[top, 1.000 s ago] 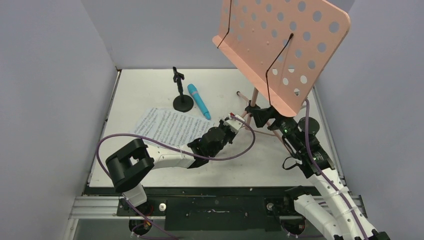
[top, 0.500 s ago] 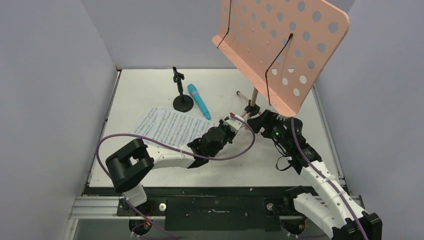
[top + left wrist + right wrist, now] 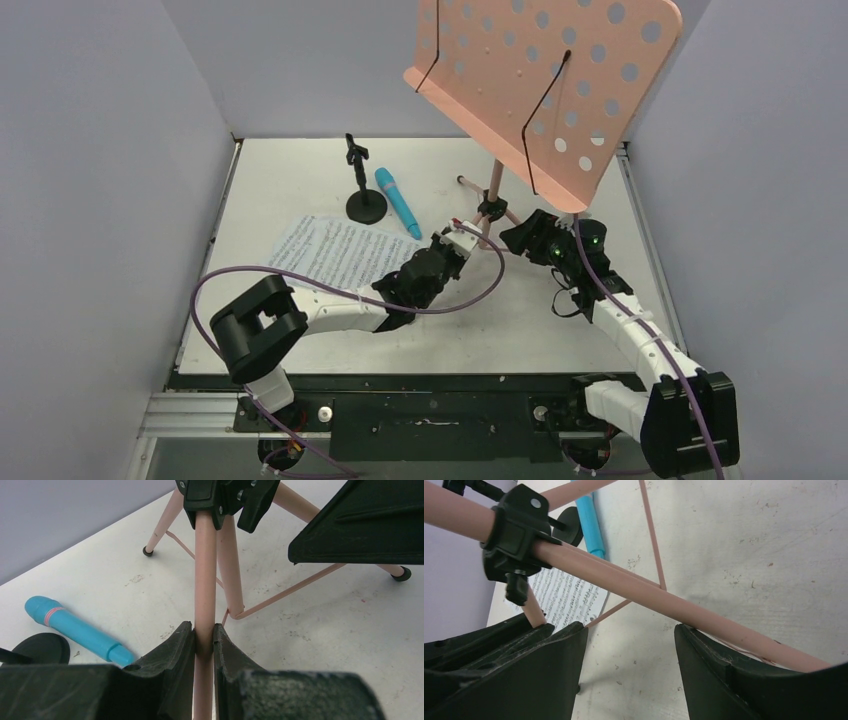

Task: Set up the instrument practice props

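The pink perforated music stand [image 3: 540,70] stands at the back right, its tripod legs spread on the table. My left gripper [image 3: 462,238] is shut on one pink leg [image 3: 205,580], which runs up between its fingers [image 3: 204,632] to the black collar [image 3: 225,495]. My right gripper [image 3: 520,238] is open beside the tripod; another leg [image 3: 649,597] crosses just past its right fingertip with nothing clamped [image 3: 631,635]. The sheet music [image 3: 335,255] lies flat left of the stand. The blue microphone [image 3: 398,202] lies beside the black mic stand [image 3: 365,205].
Grey walls close in on the left, back and right. The left arm's purple cable [image 3: 300,280] loops over the sheet music. The stand's thin brace rods [image 3: 290,590] run low between its legs. The table's right edge [image 3: 640,230] is close to the right arm.
The music stand has shifted left, its tray and pole moving with the leg held by my left gripper. My right gripper has moved down beside the tripod and its jaws have narrowed.
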You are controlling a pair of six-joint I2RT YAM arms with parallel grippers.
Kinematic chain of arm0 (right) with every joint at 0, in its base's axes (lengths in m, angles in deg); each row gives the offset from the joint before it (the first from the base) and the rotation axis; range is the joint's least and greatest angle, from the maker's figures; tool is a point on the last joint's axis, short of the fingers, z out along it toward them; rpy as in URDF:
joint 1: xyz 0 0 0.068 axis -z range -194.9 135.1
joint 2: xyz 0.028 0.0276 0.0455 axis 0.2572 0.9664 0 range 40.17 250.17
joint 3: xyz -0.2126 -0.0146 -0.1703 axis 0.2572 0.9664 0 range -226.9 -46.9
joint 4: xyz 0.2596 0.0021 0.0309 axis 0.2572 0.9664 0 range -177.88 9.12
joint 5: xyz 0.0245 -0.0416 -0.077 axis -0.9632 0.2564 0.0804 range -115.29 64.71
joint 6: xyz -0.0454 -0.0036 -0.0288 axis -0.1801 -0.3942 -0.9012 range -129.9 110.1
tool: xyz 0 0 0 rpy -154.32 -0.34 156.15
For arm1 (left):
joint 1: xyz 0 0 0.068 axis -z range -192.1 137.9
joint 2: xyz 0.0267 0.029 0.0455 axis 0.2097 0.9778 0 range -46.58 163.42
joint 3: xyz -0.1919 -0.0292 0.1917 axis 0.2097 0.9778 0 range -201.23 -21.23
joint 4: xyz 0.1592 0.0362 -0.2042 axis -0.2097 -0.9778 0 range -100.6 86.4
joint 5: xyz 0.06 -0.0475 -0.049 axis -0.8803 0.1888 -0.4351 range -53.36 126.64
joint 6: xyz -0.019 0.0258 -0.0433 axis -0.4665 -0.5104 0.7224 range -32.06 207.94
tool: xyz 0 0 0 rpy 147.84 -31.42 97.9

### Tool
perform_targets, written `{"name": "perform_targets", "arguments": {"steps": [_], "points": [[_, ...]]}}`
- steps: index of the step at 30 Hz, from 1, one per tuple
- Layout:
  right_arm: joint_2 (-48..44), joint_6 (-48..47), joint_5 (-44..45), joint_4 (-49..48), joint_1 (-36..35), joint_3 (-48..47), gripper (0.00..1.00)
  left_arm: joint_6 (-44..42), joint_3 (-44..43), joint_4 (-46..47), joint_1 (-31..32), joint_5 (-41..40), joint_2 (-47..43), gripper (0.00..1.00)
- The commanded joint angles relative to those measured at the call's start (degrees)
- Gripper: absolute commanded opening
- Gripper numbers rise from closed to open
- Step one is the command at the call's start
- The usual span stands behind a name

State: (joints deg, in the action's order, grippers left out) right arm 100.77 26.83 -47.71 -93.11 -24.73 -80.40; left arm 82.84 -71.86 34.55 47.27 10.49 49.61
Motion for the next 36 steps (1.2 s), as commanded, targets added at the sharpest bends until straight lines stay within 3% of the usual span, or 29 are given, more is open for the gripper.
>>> {"name": "perform_targets", "arguments": {"steps": [1, 13, 20, 23, 26, 28, 36], "points": [[2.94, -2.21, -1.67, -8.42, 1.65, -2.06, 0.65, -0.04, 1.32, -7.59, -1.61, -6.76, -0.22, 0.00], [11.11, -3.33, -6.17, -9.05, 2.68, -6.42, 0.67, 0.44, -0.44, -8.55, -1.74, -8.92, 1.38, 0.00], [10.04, -4.62, -8.28, -6.10, 3.10, -6.95, 0.73, 1.34, 0.18, -6.22, -2.18, -4.43, 0.09, 0.01], [7.31, -5.51, -9.17, -4.49, 3.16, -6.35, 0.80, 2.80, 0.59, -5.16, -2.16, -2.41, -1.57, 0.25], [4.66, -6.84, -10.15, -1.93, 3.23, -6.12, 0.82, 3.44, 1.91, -2.46, -2.24, -0.41, -3.69, 0.64], [2.79, -7.59, -10.64, -0.14, 3.21, -6.06, 0.84, 4.53, 2.39, -1.51, -2.25, -0.51, -5.37, 0.81], [-5.54, -8.78, -10.11, 7.88, 3.36, -5.47, 0.88, 13.38, 5.40, -2.97, -3.27, 5.89, -13.95, 0.95]]}}
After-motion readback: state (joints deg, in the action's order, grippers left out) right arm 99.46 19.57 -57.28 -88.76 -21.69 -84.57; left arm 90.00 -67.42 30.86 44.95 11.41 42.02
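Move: My left fingers are shut on the music stand's front leg, gripping it right at the hand point; the black tripod hub is about 6 cm ahead, 4 cm right and 6 cm up. The blue microphone lies some 22 cm ahead, 16 cm left and 15 cm below. From my half-open right hand the hub is about 5 cm ahead, 6 cm left and 5 cm up, and the right leg's middle is 3 cm ahead, 8 cm right and 6 cm down. Still pinching the front leg, my left hand nudges it forward and left by nearly 2 cm, while my right goes about 2 cm forward and 2 cm down beside the right leg. Then my left fingers open wide and let go of the leg, the hand shifting left, dipping about 2 cm, then rising and drawing back; my right opens further and withdraws back some 3 cm and up 5. ##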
